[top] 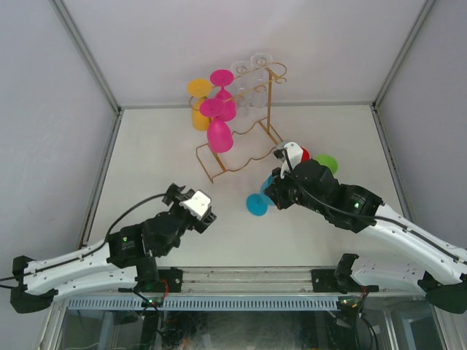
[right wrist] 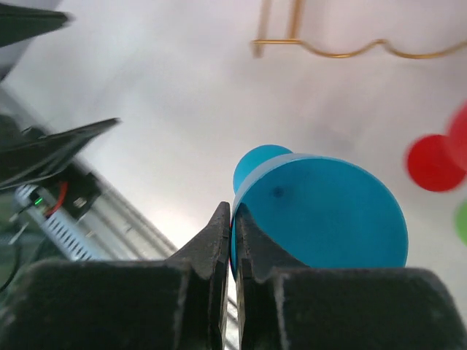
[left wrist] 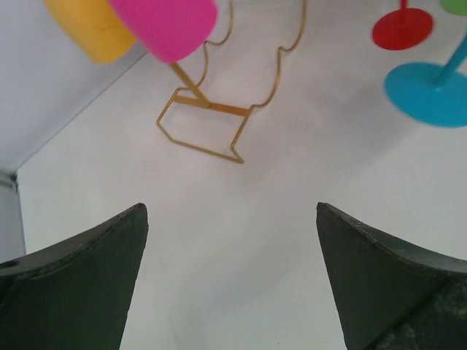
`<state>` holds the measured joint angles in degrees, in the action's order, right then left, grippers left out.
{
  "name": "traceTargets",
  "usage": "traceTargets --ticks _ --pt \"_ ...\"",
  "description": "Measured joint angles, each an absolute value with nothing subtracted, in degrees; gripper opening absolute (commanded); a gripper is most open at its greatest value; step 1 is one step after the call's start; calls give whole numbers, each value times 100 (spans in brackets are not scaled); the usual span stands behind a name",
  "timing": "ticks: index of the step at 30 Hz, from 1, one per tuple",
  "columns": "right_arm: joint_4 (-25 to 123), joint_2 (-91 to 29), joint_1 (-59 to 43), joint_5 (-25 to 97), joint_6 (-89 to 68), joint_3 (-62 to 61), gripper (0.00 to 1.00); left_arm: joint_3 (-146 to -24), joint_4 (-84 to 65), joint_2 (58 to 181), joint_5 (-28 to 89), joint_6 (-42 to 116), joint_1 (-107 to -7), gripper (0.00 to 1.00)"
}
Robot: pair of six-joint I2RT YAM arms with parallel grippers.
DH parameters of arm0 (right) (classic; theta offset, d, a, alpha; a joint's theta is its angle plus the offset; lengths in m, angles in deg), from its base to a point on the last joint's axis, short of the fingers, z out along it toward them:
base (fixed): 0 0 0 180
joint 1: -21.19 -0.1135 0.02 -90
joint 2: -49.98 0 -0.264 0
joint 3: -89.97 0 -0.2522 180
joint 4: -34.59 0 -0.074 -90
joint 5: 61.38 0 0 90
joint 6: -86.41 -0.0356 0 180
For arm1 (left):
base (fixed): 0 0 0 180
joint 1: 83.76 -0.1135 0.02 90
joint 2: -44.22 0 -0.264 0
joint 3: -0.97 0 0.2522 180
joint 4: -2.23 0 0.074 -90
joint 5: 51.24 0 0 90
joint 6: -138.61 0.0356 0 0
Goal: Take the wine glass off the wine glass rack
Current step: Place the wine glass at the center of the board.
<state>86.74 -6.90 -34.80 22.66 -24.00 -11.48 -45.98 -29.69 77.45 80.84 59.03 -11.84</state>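
Observation:
The gold wire wine glass rack [top: 252, 142] stands at the back of the table, its base [left wrist: 211, 127] also in the left wrist view. Pink wine glasses [top: 220, 135] and a yellow one [top: 199, 102] hang from it upside down, and clear ones [top: 252, 79] sit at its far end. My right gripper [right wrist: 233, 213] is shut on the rim of a blue wine glass [right wrist: 321, 219], off the rack to its right. That blue glass is tilted, with its foot [top: 257, 205] low toward me. My left gripper [left wrist: 231, 211] is open over bare table, nothing between its fingers [left wrist: 87, 277].
A red glass [top: 304, 155] and a green glass [top: 326, 162] stand on the table just behind my right gripper [top: 274, 191]. My left gripper [top: 191, 206] sits left of the blue foot [left wrist: 427, 91]. White walls enclose the table on three sides.

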Motion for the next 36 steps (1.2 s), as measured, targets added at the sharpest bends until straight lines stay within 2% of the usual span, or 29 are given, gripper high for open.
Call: traceTargets --ticks 6,12,19,24,29,36 --pt "9065 -673 -3478 1033 -2681 -1185 0 -5293 -3355 8338 8069 5241 -2019 100" --pt "9446 -645 -3469 515 -2974 -1257 0 -5802 -4007 7822 7774 4449 -2770 100" --pt "9612 -577 -3209 504 -3110 -1661 0 -6019 -4811 6943 7579 3295 -2961 100" --pt "9605 -677 -3025 522 -3178 -1690 0 -5807 -5272 6913 7153 2799 -3223 100" --pt "9590 -964 -2938 513 -3259 -1696 0 -5457 -5312 6913 6410 2631 -4097 100" --pt "9428 -1300 -2807 498 -3311 -1707 0 -5241 -5239 6847 6294 2307 -4495 100"
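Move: The right hand has the blue wine glass by its bowl rim, and its clear spot on the board lies about 5 cm ahead, 8 cm to the right and 27 cm below. The standing red glass is some 9 cm beyond that spot, nearly in line with it. The green glass stands about 8 cm right of the red one and 2 cm nearer, and the rack is roughly 25 cm ahead of the hand and 6 cm left. From the empty left hand the spot is about 3 cm ahead, 25 cm right and 22 cm down. Keeping its pinch on the blue glass's rim, the right hand swings right about 7.5 cm with a little forward, then goes on down some 8 cm, easing forward towards the spot in front of the red glass, while it turns clockwise about 25 degrees and tips its fingers down. The left hand, open and empty, first slides forward, then arcs up, back and left and sinks again beside the board's middle, turning counter-clockwise and tipping down. ##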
